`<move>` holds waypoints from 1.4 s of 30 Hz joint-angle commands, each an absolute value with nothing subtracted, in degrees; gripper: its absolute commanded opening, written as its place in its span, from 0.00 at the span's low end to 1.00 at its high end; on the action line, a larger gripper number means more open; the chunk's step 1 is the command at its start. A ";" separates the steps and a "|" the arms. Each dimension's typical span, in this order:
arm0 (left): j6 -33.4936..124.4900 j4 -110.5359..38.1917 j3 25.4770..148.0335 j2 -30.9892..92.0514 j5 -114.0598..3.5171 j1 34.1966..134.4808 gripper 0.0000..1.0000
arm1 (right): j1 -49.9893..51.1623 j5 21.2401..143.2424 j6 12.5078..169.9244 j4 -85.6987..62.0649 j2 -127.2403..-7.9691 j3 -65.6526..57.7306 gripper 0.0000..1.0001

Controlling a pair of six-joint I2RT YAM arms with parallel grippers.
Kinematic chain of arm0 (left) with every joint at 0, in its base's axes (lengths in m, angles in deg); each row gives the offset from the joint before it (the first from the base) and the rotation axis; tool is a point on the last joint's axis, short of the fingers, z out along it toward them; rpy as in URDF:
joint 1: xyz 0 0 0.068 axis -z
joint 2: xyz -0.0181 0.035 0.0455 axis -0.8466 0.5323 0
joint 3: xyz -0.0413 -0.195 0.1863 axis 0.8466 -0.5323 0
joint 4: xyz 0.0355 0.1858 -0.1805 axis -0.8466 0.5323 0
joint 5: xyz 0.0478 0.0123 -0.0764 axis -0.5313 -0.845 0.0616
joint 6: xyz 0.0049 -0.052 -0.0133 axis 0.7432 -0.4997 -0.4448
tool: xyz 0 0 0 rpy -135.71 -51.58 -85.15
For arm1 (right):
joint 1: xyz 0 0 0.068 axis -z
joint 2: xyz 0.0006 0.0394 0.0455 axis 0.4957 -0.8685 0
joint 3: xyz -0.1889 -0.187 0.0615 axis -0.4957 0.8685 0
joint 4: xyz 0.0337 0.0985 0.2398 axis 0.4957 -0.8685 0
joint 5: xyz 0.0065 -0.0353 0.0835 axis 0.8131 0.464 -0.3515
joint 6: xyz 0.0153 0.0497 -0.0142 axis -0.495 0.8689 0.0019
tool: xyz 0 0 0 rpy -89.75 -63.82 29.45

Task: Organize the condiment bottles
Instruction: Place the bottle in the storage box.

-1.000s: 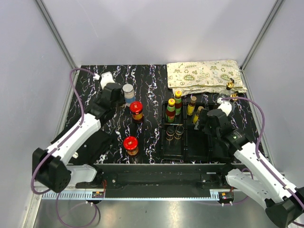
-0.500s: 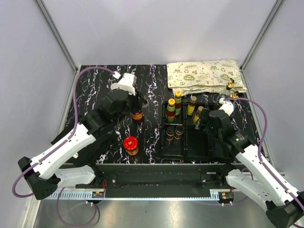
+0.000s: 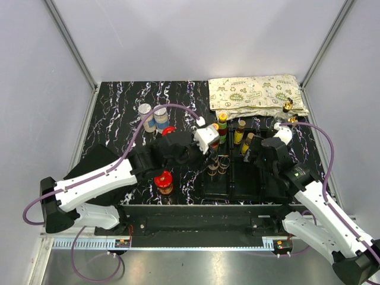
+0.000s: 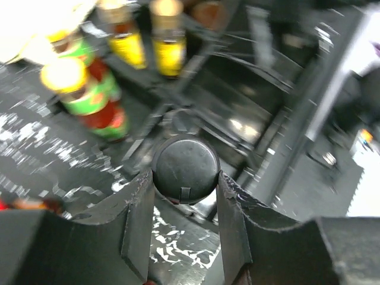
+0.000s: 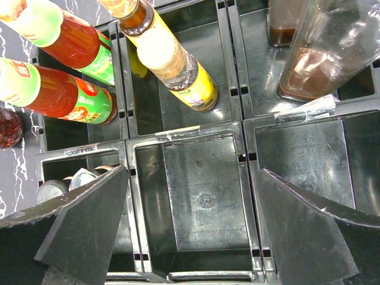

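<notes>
My left gripper (image 4: 186, 178) is shut on a black-capped bottle (image 4: 186, 166); both fingers press its round cap. In the top view that gripper (image 3: 214, 155) is at the left column of the black tray (image 3: 261, 193), by two ringed bottles (image 3: 218, 166). Green-labelled red sauces (image 3: 217, 129) and yellow-labelled bottles (image 3: 242, 136) stand in the tray's back compartments. My right gripper (image 5: 193, 173) hangs open over an empty compartment (image 5: 205, 196), shown in the top view as the gripper (image 3: 254, 157).
Two grey-lidded shakers (image 3: 152, 114) stand at the back left. One red-lidded jar (image 3: 163, 180) is near the front, another (image 3: 168, 130) is half hidden by my left arm. A patterned cloth (image 3: 255, 92) and gold-spouted glass bottles (image 3: 288, 113) lie at the back right.
My left arm swung from the back left across to the tray's left column, uncovering the two shakers. The right arm stayed put.
</notes>
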State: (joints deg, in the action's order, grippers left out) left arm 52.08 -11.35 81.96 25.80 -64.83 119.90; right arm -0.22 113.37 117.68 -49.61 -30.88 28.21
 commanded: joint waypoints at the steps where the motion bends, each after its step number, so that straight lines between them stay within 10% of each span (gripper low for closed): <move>1: 59.53 -16.23 81.21 24.65 -52.65 122.87 0.00 | 0.01 115.55 117.62 -48.58 -30.73 27.11 1.00; 42: 50.49 -29.59 76.72 46.97 -63.27 123.49 0.05 | 0.01 116.43 117.45 -48.57 -30.82 27.82 1.00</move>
State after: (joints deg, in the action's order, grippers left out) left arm 52.24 -24.37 76.82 46.06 -60.92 123.51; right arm -0.22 113.45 117.66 -49.64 -31.43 28.21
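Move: The left hand holds a black-capped condiment bottle. Its spot in the storage box's front-left compartment lies about 6 cm to the right, 1 cm back and some 18 cm below. Two black-capped bottles already stand just beyond that spot, both about 4 cm ahead of the hand, one 2 cm right, the other 6 cm right. The nearer sauce bottle stands roughly 12 cm ahead and 2 cm right. From the right hand the spot is about 10 cm left, 4 cm back and 10 cm lower. Keeping its pinch on the bottle's black cap, the left hand first swings back about 5 cm, turning clockwise. It then sinks some 13 cm into the front-left compartment on the near side of the two standing bottles, drifting right and back forward, the wrist undoing part of the turn and tipping slightly steeper; the fingers don't open. ##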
